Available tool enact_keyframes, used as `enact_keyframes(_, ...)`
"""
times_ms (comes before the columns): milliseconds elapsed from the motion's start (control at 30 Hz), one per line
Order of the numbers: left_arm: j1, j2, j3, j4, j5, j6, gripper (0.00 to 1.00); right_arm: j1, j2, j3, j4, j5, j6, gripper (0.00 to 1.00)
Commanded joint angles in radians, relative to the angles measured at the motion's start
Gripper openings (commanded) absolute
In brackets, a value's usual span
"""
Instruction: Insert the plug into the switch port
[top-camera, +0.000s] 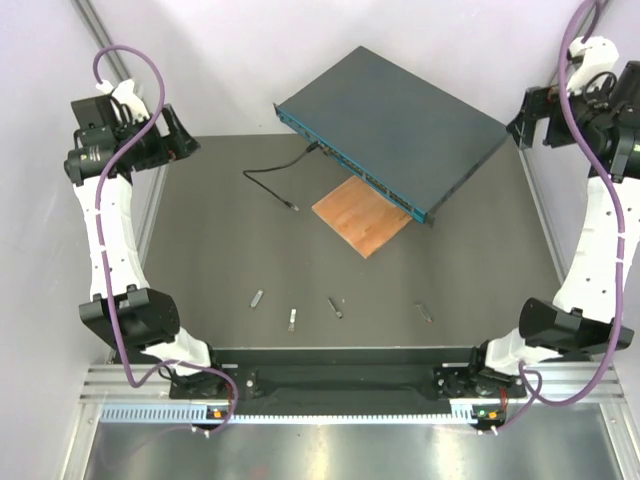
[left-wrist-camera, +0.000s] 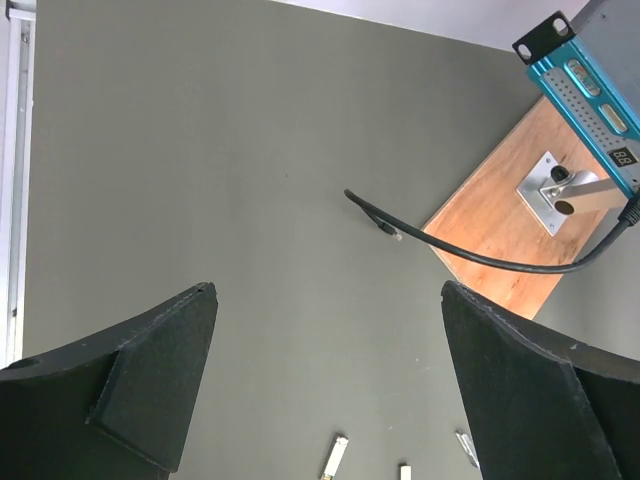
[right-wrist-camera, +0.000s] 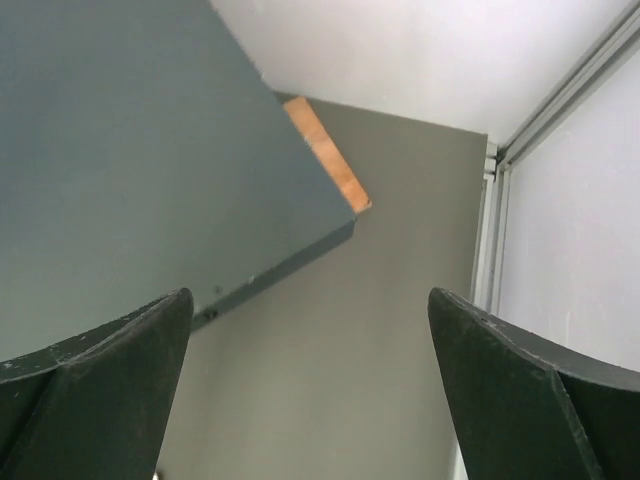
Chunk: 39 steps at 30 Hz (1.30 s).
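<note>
The switch (top-camera: 395, 125), a flat dark blue-grey box with a teal front face, stands tilted at the back of the table, its front resting over a wooden board (top-camera: 362, 215). A black cable (top-camera: 268, 180) runs from the switch front to a loose plug (top-camera: 292, 207) lying on the mat. In the left wrist view the plug (left-wrist-camera: 392, 231) lies ahead, with the teal face (left-wrist-camera: 590, 95) at the upper right. My left gripper (left-wrist-camera: 328, 290) is open and empty, high at the left. My right gripper (right-wrist-camera: 310, 295) is open and empty, high beside the switch's right corner (right-wrist-camera: 140, 150).
Several small metal modules (top-camera: 292, 319) lie in a row on the mat near the front edge. A metal bracket (left-wrist-camera: 555, 190) sits on the wooden board under the switch face. White walls close in the left, right and back sides.
</note>
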Motion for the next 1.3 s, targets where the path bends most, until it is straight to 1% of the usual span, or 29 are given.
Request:
enact_keyframes(0, 0.000, -0.065, -0.032, 0.054, -0.017, -0.008, 0.99, 0.001, -0.080, -0.017, -0.111, -0.019, -0.125, 1.00)
enact_keyframes(33, 0.000, -0.085, -0.045, 0.061, -0.015, -0.007, 0.99, 0.001, -0.113, -0.033, -0.137, -0.011, -0.196, 1.00)
enact_keyframes(67, -0.001, -0.094, -0.073, 0.072, -0.015, -0.010, 0.99, 0.001, -0.132, -0.053, -0.182, -0.001, -0.231, 1.00)
enact_keyframes(167, 0.000, -0.128, -0.124, 0.107, 0.001, -0.022, 0.99, -0.001, -0.232, -0.171, -0.236, 0.053, -0.357, 1.00)
enact_keyframes(200, 0.000, -0.134, -0.135, 0.123, 0.008, -0.028, 0.99, -0.001, -0.264, -0.245, -0.240, 0.080, -0.379, 1.00)
enact_keyframes(267, -0.001, -0.145, -0.156, 0.135, 0.020, -0.048, 0.99, -0.001, -0.351, -0.326, -0.256, 0.100, -0.441, 1.00)
enact_keyframes(300, 0.000, -0.148, -0.160, 0.140, 0.023, -0.054, 0.99, -0.001, -0.379, -0.408, -0.263, 0.114, -0.464, 1.00)
enact_keyframes(367, -0.001, -0.149, -0.160, 0.150, 0.032, -0.069, 0.99, -0.002, -0.452, -0.497, -0.280, 0.125, -0.547, 1.00)
enact_keyframes(400, -0.001, -0.149, -0.158, 0.153, 0.035, -0.074, 0.99, -0.002, -0.474, -0.593, -0.277, 0.145, -0.575, 1.00)
enact_keyframes(433, 0.000, -0.148, -0.158, 0.158, 0.038, -0.076, 0.99, -0.001, -0.511, -0.640, -0.280, 0.150, -0.636, 1.00)
enact_keyframes(467, 0.000, -0.148, -0.155, 0.160, 0.038, -0.082, 0.99, -0.002, -0.526, -0.684, -0.291, 0.153, -0.668, 1.00)
enact_keyframes(500, 0.000, -0.149, -0.157, 0.161, 0.040, -0.083, 0.99, -0.001, -0.537, -0.767, -0.296, 0.156, -0.699, 1.00)
enact_keyframes(567, -0.001, -0.149, -0.154, 0.161, 0.040, -0.085, 0.99, -0.001, -0.557, -0.839, -0.312, 0.153, -0.776, 0.98)
enact_keyframes(600, 0.000, -0.153, -0.155, 0.163, 0.037, -0.085, 0.99, -0.001, -0.563, -0.905, -0.315, 0.144, -0.816, 0.97)
enact_keyframes(733, 0.000, -0.159, -0.160, 0.164, 0.041, -0.083, 0.99, 0.019, -0.580, -1.060, -0.290, 0.128, -0.870, 0.89)
enact_keyframes(800, 0.000, -0.166, -0.167, 0.169, 0.043, -0.083, 0.99, 0.042, -0.594, -1.146, -0.227, 0.131, -0.870, 0.89)
enact_keyframes(867, 0.000, -0.169, -0.178, 0.178, 0.045, -0.093, 0.99, 0.115, -0.623, -1.203, -0.156, 0.143, -0.864, 0.88)
enact_keyframes(900, 0.000, -0.169, -0.180, 0.187, 0.049, -0.094, 0.99, 0.175, -0.647, -1.264, -0.132, 0.163, -0.862, 0.87)
enact_keyframes(967, 0.000, -0.169, -0.180, 0.190, 0.048, -0.102, 0.99, 0.237, -0.677, -1.326, -0.048, 0.188, -0.860, 0.83)
enact_keyframes(1000, 0.000, -0.171, -0.178, 0.195, 0.048, -0.103, 0.99, 0.310, -0.686, -1.384, -0.024, 0.220, -0.862, 0.82)
enact_keyframes(1033, 0.000, -0.168, -0.175, 0.193, 0.048, -0.105, 0.99, 0.342, -0.700, -1.409, 0.018, 0.238, -0.864, 0.80)
enact_keyframes(1067, 0.000, -0.169, -0.175, 0.196, 0.048, -0.108, 0.99, 0.373, -0.701, -1.430, 0.037, 0.258, -0.862, 0.79)
enact_keyframes(1100, -0.001, -0.168, -0.175, 0.198, 0.048, -0.109, 0.99, 0.431, -0.697, -1.467, 0.056, 0.297, -0.857, 0.79)
enact_keyframes(1167, 0.000, -0.168, -0.177, 0.203, 0.049, -0.116, 0.99, 0.490, -0.680, -1.508, 0.115, 0.335, -0.844, 0.77)
enact_keyframes(1200, -0.001, -0.168, -0.178, 0.204, 0.049, -0.119, 0.99, 0.546, -0.658, -1.518, 0.132, 0.366, -0.822, 0.76)
enact_keyframes(1267, -0.001, -0.168, -0.181, 0.209, 0.054, -0.126, 0.99, 0.603, -0.626, -1.525, 0.183, 0.393, -0.785, 0.75)
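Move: The rightmost small plug lies on the table about 19 cm back from the right hand, 15 cm to its left and some 42 cm below. The next plug lies at much the same depth and height, about 37 cm left of that hand. The switch's near corner is 2 cm ahead, 18 cm left and 25 cm below. From the left hand the rightmost plug is roughly 22 cm back, 54 cm right and 34 cm below. Towards the rightmost plug, the right hand first sweeps back, then plunges, easing left near the end: some 37 cm down and 21 cm back in all. On the way its fingers swing from pointing forward to nearly straight down, the hand turns counter-clockwise, and the gripper narrows to about three-quarters open, still empty. The left hand, wide open, eases back and right a couple of centimetres. ##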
